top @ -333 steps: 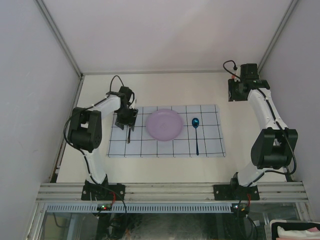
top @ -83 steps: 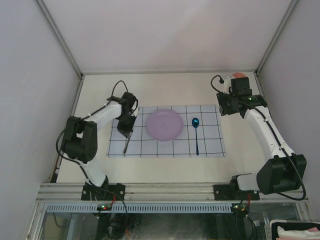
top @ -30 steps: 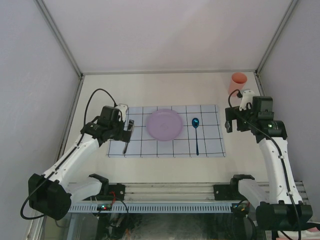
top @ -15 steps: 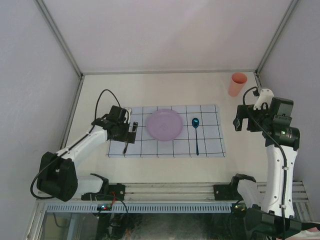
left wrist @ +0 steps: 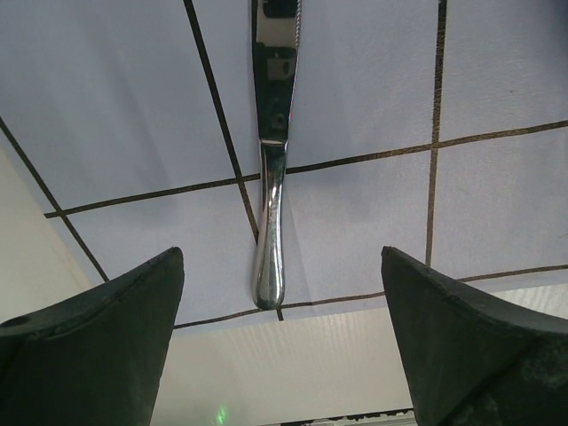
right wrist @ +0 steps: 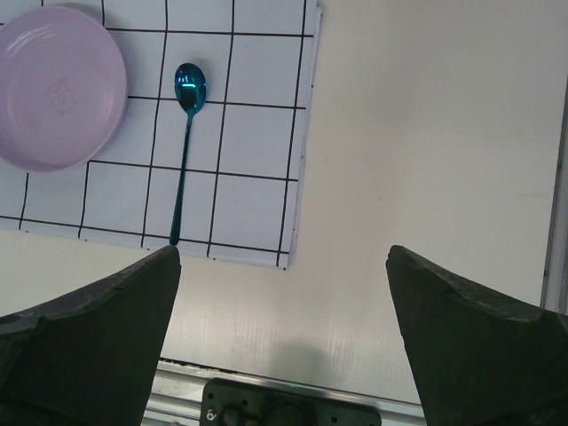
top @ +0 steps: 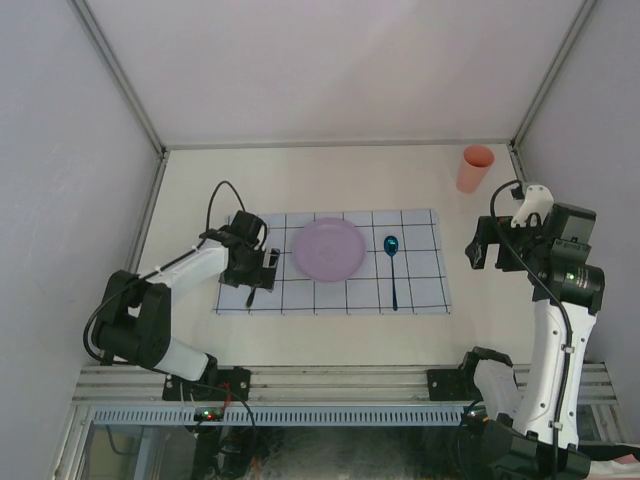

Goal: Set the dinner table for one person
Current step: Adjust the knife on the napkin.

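The dinner table (top: 300, 180) carries a grid-patterned cloth (top: 420, 285). On the cloth lie a purple plate (top: 328, 249), a blue spoon (top: 392, 268) to its right and a silver knife (top: 250, 296) to its left. My left gripper (top: 262, 270) hovers open just over the knife (left wrist: 271, 177), whose handle end lies between the spread fingers (left wrist: 106, 328) without touching them. My right gripper (top: 480, 250) hangs open and empty above bare table right of the cloth. Its view shows the plate (right wrist: 55, 87) and the spoon (right wrist: 185, 133). An orange cup (top: 475, 168) stands upright at the back right.
Aluminium rails (top: 340, 380) edge the near side, also seen as the rail (right wrist: 355, 404) in the right wrist view. Grey walls close in the back and both sides. The cloth's right edge (right wrist: 302, 177) lies ahead and left of the right gripper.
The left arm has folded back toward its base while its gripper stays over the knife, shifted slightly toward the near side. The right arm has risen and drawn back from the cup. Both stay open.
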Controlling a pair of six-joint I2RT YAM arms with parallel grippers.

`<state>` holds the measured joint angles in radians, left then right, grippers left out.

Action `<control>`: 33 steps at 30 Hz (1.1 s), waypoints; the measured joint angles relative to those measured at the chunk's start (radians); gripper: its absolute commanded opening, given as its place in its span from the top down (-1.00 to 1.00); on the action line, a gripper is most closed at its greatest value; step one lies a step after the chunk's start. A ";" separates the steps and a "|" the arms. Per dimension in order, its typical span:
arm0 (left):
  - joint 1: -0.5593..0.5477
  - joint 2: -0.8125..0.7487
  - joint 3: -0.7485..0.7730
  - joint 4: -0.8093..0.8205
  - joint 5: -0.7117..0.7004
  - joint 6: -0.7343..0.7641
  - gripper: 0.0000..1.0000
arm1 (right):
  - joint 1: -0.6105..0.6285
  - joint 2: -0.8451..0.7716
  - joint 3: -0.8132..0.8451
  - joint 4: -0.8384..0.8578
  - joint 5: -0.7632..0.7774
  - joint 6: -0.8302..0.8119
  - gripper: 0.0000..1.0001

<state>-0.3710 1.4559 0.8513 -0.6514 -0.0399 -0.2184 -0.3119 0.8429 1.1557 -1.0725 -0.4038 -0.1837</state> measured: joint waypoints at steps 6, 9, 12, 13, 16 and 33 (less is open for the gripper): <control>0.000 0.051 0.000 0.002 -0.001 0.001 -0.62 | -0.023 -0.011 0.000 -0.013 -0.027 -0.004 -0.99; 0.000 0.062 0.000 0.004 -0.005 0.004 -0.49 | -0.035 -0.012 0.000 -0.021 -0.039 -0.004 -0.99; 0.000 0.066 0.000 0.006 -0.013 0.016 -0.41 | -0.043 -0.014 0.000 -0.025 -0.050 -0.004 -0.99; 0.000 0.066 0.000 0.007 -0.017 0.021 -0.38 | -0.045 -0.015 0.000 -0.025 -0.052 -0.004 -0.99; 0.000 0.072 0.000 0.007 -0.030 0.039 -0.34 | -0.052 -0.019 0.000 -0.025 -0.060 -0.004 -0.99; -0.003 0.153 0.086 -0.002 -0.031 0.144 0.16 | -0.100 -0.047 0.000 -0.024 -0.095 -0.004 -0.99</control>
<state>-0.3737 1.6093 0.9371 -0.6533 -0.0708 -0.0746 -0.4114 0.7963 1.1557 -1.0969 -0.4992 -0.1879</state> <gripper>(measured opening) 0.468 0.995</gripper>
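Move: The knife lies on the napkin pointing outward. Its middle is about 7 cm ahead of the open left hand, 1 cm to its right and some 3 cm below; the near end of the handle is already between and under the fingertips. At the same level, the plate's middle is roughly 10 cm ahead and 19 cm to the right of the left hand. From the right hand the knife is about 55 cm to the left, 9 cm ahead and 24 cm below. Downward first, about 2 cm onto the knife's handle, the left hand eases roughly 1 cm left, then slides forward some 2 cm along the handle just above the napkin. The wrist turns about 10 degrees, mostly clockwise, and the fingers narrow from wide open to about half, one on each side of the handle, not yet pinching it. ##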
